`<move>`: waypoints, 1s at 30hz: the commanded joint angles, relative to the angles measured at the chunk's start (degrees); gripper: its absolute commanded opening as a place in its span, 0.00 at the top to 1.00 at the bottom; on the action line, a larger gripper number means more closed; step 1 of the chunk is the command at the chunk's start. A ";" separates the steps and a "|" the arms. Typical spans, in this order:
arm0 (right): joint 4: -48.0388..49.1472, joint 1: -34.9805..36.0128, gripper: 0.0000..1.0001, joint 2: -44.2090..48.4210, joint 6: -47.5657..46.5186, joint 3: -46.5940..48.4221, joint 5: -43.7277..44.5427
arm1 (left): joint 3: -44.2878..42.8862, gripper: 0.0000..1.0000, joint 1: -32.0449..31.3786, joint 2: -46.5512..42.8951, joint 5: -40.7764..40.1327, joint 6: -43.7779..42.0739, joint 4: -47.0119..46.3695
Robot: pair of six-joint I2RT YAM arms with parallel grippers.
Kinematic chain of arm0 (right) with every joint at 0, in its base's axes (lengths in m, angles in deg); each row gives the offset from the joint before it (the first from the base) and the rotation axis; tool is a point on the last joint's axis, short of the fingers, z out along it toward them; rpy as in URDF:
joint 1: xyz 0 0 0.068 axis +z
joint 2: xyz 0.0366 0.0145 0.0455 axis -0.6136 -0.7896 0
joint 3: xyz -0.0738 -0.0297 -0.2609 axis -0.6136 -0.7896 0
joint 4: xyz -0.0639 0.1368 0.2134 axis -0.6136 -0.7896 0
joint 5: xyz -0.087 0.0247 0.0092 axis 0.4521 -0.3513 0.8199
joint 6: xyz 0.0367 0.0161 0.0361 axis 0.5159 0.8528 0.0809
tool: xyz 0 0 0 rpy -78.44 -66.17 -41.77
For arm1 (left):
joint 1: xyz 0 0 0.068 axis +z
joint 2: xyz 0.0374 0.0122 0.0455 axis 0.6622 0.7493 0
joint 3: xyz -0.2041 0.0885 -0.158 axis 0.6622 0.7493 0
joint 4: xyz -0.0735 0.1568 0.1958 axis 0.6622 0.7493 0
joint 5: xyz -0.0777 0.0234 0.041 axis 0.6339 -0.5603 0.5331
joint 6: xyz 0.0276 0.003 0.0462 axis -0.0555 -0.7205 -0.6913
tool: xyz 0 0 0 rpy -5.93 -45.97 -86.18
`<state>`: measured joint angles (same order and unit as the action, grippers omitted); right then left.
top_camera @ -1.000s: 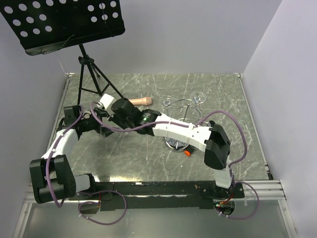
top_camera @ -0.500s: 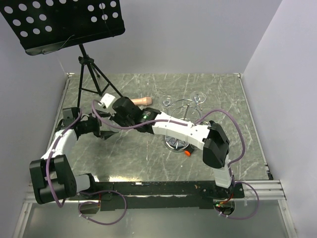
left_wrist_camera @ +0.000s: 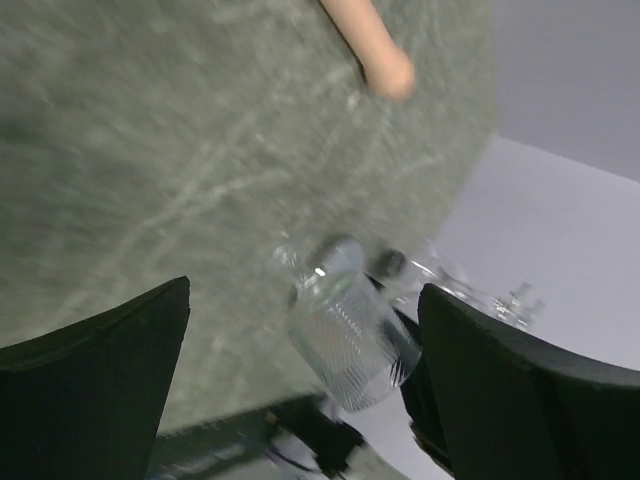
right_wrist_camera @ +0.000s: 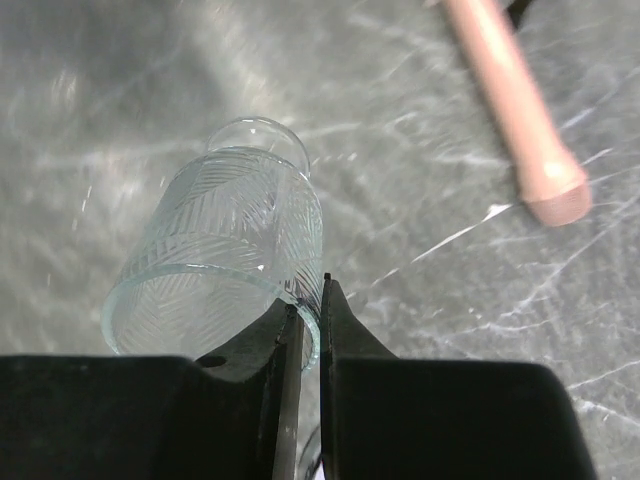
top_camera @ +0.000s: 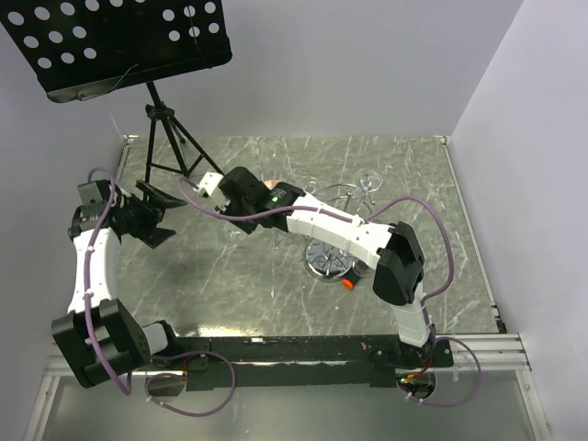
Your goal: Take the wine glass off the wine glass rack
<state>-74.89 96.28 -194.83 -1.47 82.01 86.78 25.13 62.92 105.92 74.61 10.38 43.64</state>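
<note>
The wine glass (right_wrist_camera: 225, 270), clear with a leaf-ribbed bowl, hangs over the tabletop. My right gripper (right_wrist_camera: 310, 300) is shut on its rim, one finger inside the bowl and one outside. From above, that gripper (top_camera: 223, 216) is left of centre with the glass (top_camera: 231, 231) faint below it. My left gripper (top_camera: 163, 216) stands open at the left, apart from the glass. In its own view the left gripper (left_wrist_camera: 305, 390) frames the glass (left_wrist_camera: 350, 330) without touching it. The chrome wine glass rack (top_camera: 329, 260) stands to the right, with other glasses (top_camera: 370, 181) on its arms.
A pink wooden handle (right_wrist_camera: 510, 100) lies on the table just behind the held glass. A black music stand (top_camera: 119, 37) on a tripod (top_camera: 170, 147) fills the back left corner. A small orange object (top_camera: 349, 283) lies by the rack's base.
My left gripper has opened wide and drawn back to the left, away from the glass. My right gripper has shut on the glass's rim and shifted slightly to the right.
</note>
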 commanded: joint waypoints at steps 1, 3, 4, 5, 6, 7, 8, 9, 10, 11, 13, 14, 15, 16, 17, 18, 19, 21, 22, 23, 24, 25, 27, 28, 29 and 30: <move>-3.75 1.42 1.00 4.04 -5.80 -1.94 -4.38 | -4.49 0.01 1.31 -2.98 -13.98 -11.18 6.68; -4.10 2.29 1.00 4.40 -7.83 -4.59 -4.12 | -4.32 0.01 2.54 -2.81 -13.48 -12.24 6.78; -4.71 2.47 1.00 4.14 -8.36 -4.77 -4.38 | -4.31 0.02 2.98 -2.72 -13.21 -12.76 6.86; -5.33 2.39 1.00 3.79 -8.54 -5.03 -4.64 | -4.58 0.02 3.24 -2.81 -13.38 -12.86 7.12; -5.59 2.39 1.00 3.61 -8.54 -5.30 -4.64 | -4.67 0.02 3.59 -2.81 -13.29 -12.86 7.47; -5.51 2.39 1.00 3.52 -8.71 -5.82 -4.64 | -5.01 0.02 3.86 -2.81 -12.95 -12.77 7.65; -5.42 2.47 1.00 3.17 -8.80 -6.09 -4.64 | -5.54 0.02 4.03 -2.72 -12.42 -12.68 7.92; -5.51 2.56 1.00 2.91 -8.80 -6.26 -4.64 | -5.98 0.02 4.21 -2.55 -11.89 -12.68 8.00; -5.77 2.74 1.00 2.47 -8.89 -6.44 -4.30 | -6.68 0.02 4.12 -2.46 -11.37 -12.68 8.01; -5.95 2.82 1.00 2.12 -8.98 -6.44 -4.20 | -7.21 0.02 4.30 -2.37 -11.19 -12.86 8.01; -6.04 2.83 1.00 1.85 -8.98 -6.62 -4.38 | -7.91 0.02 4.30 -1.93 -10.31 -13.47 7.57; -6.38 2.83 1.00 1.50 -9.15 -6.62 -4.55 | -8.01 0.02 4.30 -1.58 -9.70 -13.65 7.39; -6.56 2.83 1.00 1.32 -9.24 -6.53 -4.56 | -8.09 0.02 4.30 -1.40 -9.17 -14.26 7.22; -6.56 2.83 1.00 0.97 -9.33 -6.44 -4.47 | -8.18 0.02 4.30 -1.40 -8.81 -14.61 6.95; -6.65 2.83 1.00 0.80 -9.24 -6.53 -4.38 | -8.27 0.02 4.21 -1.40 -8.72 -14.88 6.95; -6.65 2.83 1.00 0.45 -9.33 -6.53 -4.38 | -8.10 0.02 4.21 -1.32 -8.64 -15.23 6.78; -6.74 2.83 1.00 0.27 -9.24 -6.36 -4.29 | -8.01 0.02 4.30 -1.40 -8.55 -15.32 6.60; -7.18 2.83 1.00 -0.43 -9.15 -6.09 -4.29 | -7.83 0.02 4.30 -1.49 -7.93 -15.23 6.51; -7.27 2.83 1.00 -0.70 -9.07 -5.92 -4.38 | -7.83 0.02 4.30 -1.66 -7.50 -15.23 6.42; -7.35 2.83 1.00 -0.96 -8.98 -5.65 -4.47 | -7.83 0.02 4.30 -1.75 -6.88 -15.23 6.42; -7.53 2.83 1.00 -1.14 -9.15 -5.56 -4.64 | -7.83 0.02 4.21 -1.75 -6.53 -15.14 6.25; -7.53 2.83 0.99 -1.31 -9.15 -5.65 -4.56 | -7.66 0.02 4.21 -1.75 -6.09 -15.23 6.25; -7.53 2.83 0.98 -1.75 -9.15 -5.74 -4.29 | -7.48 0.02 4.21 -1.75 -5.91 -15.32 5.99; -7.36 2.74 0.98 -1.84 -9.07 -5.74 -4.03 | -7.30 0.02 4.21 -1.84 -5.82 -15.32 5.98; -7.18 2.65 0.96 -2.02 -9.07 -5.74 -3.68 | -7.30 0.02 4.21 -1.84 -5.74 -15.41 5.81; -7.09 2.74 0.93 -2.02 -8.98 -5.83 -3.42 | -7.22 0.02 4.21 -1.84 -5.74 -15.32 5.81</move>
<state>-82.89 99.00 -196.51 -9.91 74.71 82.50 18.90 66.90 104.54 66.96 -3.78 50.88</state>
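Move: The right gripper holds the wine glass by its rim, foot down; the bare table spot it is going to is about 18 cm below that hand, 6 cm back and 2 cm to the right. The pink microphone lies 19 cm straight ahead of this gripper and 18 cm lower, and the rack's middle 23 cm to its right, 3 cm back and 8 cm lower. From the open, empty left gripper, the same spot is 17 cm right, 6 cm back and 17 cm down. Keep the right gripper shut on the glass's rim and bring it down about 8 cm and back 5 cm, drifting some 3 cm right, towards the bare marble; dip its left side about 15 degrees, swinging slightly counter-clockwise. Go quickly at first, then ease straight down. Meanwhile draw the open left gripper about 5 cm left, away from the glass, rolling its left side up 15 degrees, and hold it there. ##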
